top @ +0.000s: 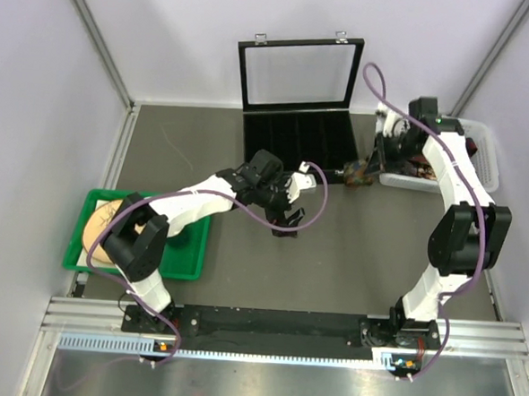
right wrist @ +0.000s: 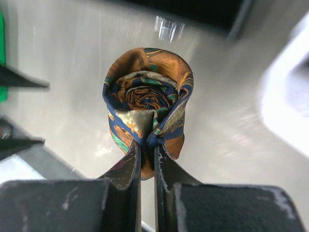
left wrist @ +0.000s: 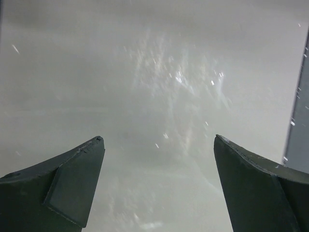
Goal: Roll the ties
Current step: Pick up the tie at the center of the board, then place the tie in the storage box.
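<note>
A rolled tie [right wrist: 147, 96], patterned in orange, navy, green and gold, hangs just above the grey table with my right gripper [right wrist: 147, 145] shut on its lower edge. From above, this roll [top: 358, 174] sits just off the black case's front right corner, with the right gripper [top: 367, 168] on it. My left gripper [top: 286, 213] hovers over the middle of the table, in front of the case. Its fingers [left wrist: 77, 169] stand wide open with only bare table between them. More dark patterned fabric [top: 417, 174] shows in the white basket.
The black case [top: 277, 136] lies open at the back centre, its windowed lid [top: 297, 70] upright. A white basket [top: 483, 144] stands at the back right under the right arm. A green tray [top: 194, 248] holding a beige object [top: 110, 229] sits at the left.
</note>
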Controlling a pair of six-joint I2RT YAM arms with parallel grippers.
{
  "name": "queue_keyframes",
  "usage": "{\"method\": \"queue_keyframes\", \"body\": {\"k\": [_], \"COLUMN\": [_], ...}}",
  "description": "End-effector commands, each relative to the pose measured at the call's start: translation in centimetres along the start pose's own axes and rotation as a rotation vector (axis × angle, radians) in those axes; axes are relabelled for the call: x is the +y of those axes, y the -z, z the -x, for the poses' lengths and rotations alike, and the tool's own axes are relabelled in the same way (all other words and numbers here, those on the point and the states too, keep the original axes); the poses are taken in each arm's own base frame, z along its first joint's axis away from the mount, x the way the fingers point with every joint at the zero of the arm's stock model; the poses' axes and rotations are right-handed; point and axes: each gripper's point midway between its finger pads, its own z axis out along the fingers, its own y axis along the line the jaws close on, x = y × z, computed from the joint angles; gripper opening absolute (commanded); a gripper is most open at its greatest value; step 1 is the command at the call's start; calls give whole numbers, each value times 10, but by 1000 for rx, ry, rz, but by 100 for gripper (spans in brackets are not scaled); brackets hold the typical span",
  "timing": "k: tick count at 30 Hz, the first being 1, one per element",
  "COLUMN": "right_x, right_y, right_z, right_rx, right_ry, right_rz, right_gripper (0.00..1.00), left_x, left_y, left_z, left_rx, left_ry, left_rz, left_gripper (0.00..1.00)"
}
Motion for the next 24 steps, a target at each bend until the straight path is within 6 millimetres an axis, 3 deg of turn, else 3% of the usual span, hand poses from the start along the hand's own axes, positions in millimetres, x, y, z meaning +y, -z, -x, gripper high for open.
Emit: {"method": "queue_keyframes", "body": {"k": [1, 2, 5, 9, 18, 24], "right_x": [1, -3, 12, 26, 8, -2], "right_y": [42, 38, 45, 47, 34, 21], "right_z": [78, 87, 116, 146, 157, 168], "right_rx": [-155, -153, -194, -258, -161, -71], "right_ry": [167, 173, 289, 628, 1258, 1577], "right_rz": [-159, -171, -198, -273, -369, -391], "right_gripper": [0, 0, 0, 0, 0, 0], "left_x": [-14, -14, -13, -7, 11, 15], "left_y": [23, 25, 33, 43, 85, 102], "left_z": [-4, -5, -11, -17, -12, -16], "left_rx": [15, 16, 16, 13, -132, -171], "left_ry": [82, 93, 101, 119, 334, 418], "left_rz": [-26, -22, -10, 13, -21, 4], "left_gripper": [99, 99, 99, 99, 99, 99]}}
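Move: Held in the right fingers is the rolled tie, by the front right corner of the black box; the box's middle lies about 5 cm ahead, 15 cm left and 11 cm below. The white basket is some 19 cm right and 5 cm ahead, similarly low. From the empty left hand, the box's middle is about 17 cm ahead and 1 cm right; the green tray lies roughly 36 cm left and 6 cm back, both below. Carrying the rolled tie still pinched in its shut fingers, the right hand swings forward and up together, about 9 cm each, then sinks some 3 cm and eases farther forward over the box's right end, rolling counter-clockwise most of the way, roughly 70 degrees. The open, empty left hand draws about 9 cm left towards the tray, rising a little late on. ##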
